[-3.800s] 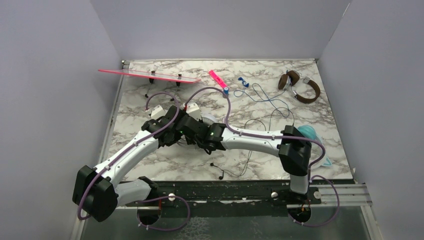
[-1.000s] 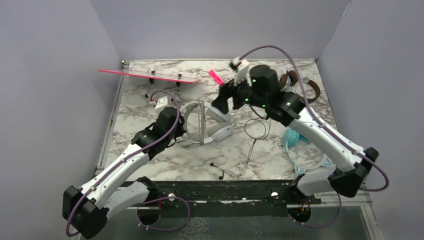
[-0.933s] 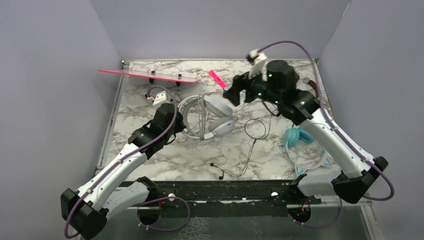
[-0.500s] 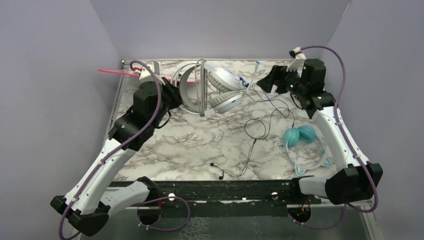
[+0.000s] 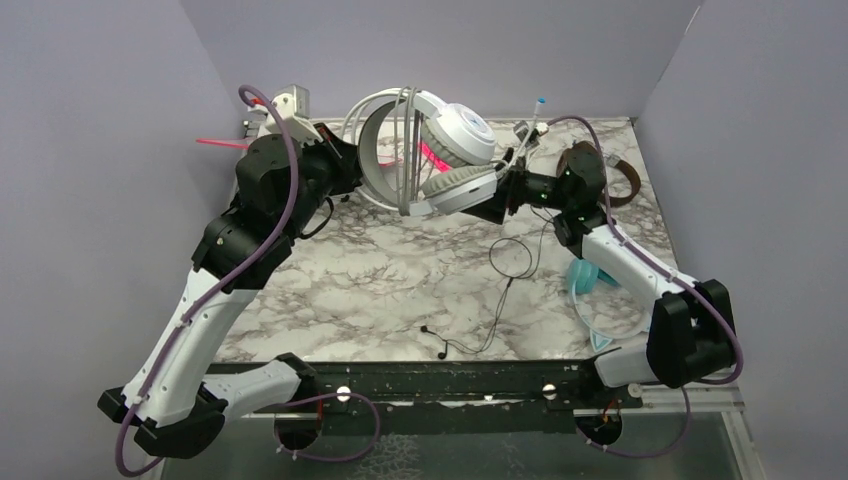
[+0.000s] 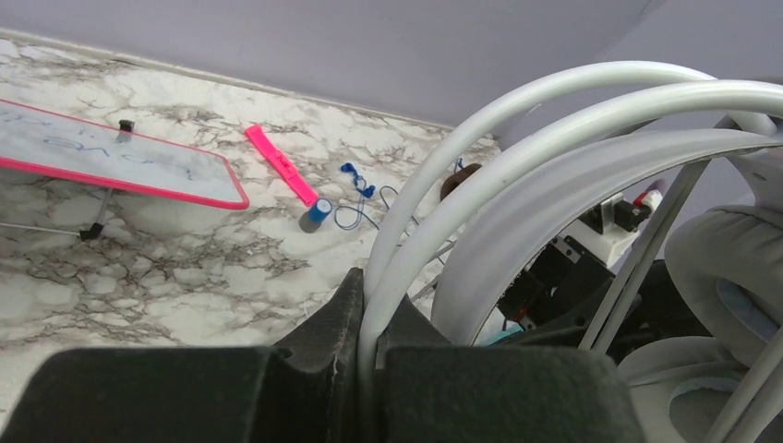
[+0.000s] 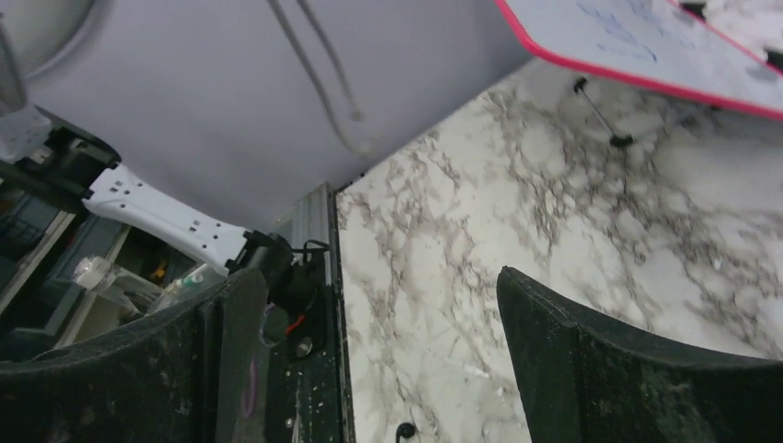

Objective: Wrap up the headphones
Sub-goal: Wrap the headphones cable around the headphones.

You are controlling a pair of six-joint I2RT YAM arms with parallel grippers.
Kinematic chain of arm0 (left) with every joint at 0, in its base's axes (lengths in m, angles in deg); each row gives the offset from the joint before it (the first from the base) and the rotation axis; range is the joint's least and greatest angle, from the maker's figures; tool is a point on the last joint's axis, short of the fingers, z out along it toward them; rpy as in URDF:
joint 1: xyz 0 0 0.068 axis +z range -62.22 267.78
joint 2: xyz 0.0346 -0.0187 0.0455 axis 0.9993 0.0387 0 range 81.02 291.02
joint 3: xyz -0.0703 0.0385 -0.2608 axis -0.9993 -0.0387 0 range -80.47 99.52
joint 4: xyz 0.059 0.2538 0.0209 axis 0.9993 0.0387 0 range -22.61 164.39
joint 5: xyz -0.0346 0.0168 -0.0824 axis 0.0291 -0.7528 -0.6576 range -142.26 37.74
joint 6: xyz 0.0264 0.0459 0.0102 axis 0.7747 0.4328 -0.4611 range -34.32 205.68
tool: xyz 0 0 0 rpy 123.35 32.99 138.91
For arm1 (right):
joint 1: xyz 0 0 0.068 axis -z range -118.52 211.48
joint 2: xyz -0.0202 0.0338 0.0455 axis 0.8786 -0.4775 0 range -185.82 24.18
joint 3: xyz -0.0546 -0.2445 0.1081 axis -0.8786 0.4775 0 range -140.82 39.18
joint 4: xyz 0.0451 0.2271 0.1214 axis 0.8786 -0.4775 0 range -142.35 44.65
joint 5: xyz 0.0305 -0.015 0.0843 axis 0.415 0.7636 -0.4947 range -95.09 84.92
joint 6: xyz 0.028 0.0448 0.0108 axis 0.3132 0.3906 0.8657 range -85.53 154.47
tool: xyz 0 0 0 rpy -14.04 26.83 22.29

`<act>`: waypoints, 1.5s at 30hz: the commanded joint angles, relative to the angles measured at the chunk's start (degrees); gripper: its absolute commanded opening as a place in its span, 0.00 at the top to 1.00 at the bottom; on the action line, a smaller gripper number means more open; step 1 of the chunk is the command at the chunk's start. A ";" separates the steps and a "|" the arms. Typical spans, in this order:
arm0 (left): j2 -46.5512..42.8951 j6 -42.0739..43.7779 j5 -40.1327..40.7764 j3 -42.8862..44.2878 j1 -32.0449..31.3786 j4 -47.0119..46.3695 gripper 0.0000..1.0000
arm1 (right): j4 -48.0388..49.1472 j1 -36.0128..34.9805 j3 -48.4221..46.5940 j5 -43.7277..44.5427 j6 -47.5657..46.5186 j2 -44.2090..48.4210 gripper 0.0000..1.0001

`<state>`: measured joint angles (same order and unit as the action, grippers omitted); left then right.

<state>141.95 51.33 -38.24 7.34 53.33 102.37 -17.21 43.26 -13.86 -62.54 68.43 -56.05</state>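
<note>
The white-grey headphones (image 5: 455, 135) hang in the air above the back of the table. My left gripper (image 5: 345, 172) is shut on their headband (image 6: 554, 101). In the left wrist view the white band tubes run up out of the closed jaws of that gripper (image 6: 374, 341). My right gripper (image 5: 497, 203) stands open just right of the lower ear cup (image 5: 462, 185), with nothing between its fingers (image 7: 628, 369). The black cord (image 5: 508, 262) trails over the table to a pair of earbuds. The teal headphones (image 5: 588, 278) and the brown headphones (image 5: 622, 188) lie partly behind the right arm.
A pink-framed whiteboard (image 6: 120, 161) stands at the back left. A pink marker (image 6: 282, 171) and a blue cord (image 6: 355, 189) lie at the back centre. Walls close in the left, back and right sides.
My left arm has lifted the white-grey headphones off the table, up and toward the back. My right gripper has swung from the back right in beside the lower ear cup and opened wider.
</note>
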 commanded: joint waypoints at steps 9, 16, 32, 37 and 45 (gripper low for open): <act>1.42 -1.57 -7.76 7.24 0.27 -3.02 1.00 | 22.29 -0.11 -10.63 -5.04 11.55 -4.79 0.03; 2.82 -2.29 -10.35 9.06 0.27 -3.66 1.00 | 42.32 -3.11 -13.73 -10.73 25.23 -11.50 0.07; 2.45 -4.18 -12.90 10.15 0.27 -4.74 1.00 | 56.35 -6.92 -16.11 -11.27 31.82 -15.52 0.15; 2.44 -4.95 -13.76 10.28 0.27 -5.71 1.00 | 61.94 -7.20 -17.66 -11.69 36.92 -17.80 0.26; 2.36 -5.71 -15.25 10.73 0.27 -6.42 1.00 | 65.70 -9.59 -18.40 -11.16 39.76 -19.59 0.37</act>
<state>145.79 48.77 -50.83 14.77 53.33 102.26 39.07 34.91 -30.43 -72.52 105.65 -74.94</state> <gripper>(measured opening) 0.038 0.642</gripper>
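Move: The loose plug end of the headphones cable dangles about 10 cm to the right gripper's left and 6 cm above it, roughly level fore and aft. The near ear cup is some 3 cm left, 5 cm back and 12 cm up; the wound cable strands are about 11 cm left, level fore and aft, 13 cm up. From the left gripper the plug end lies about 3 cm ahead, 6 cm right and 9 cm below. Raise the open right gripper about 10 cm towards the dangling cable end, then work it left and back some 5 cm each, tipping its fingers upward and swinging them counter-clockwise; late on, close them by about a third around the cable without pinching it. Keep the left grip on the headband, carrying the headphones right and up and turning them slightly clockwise. ##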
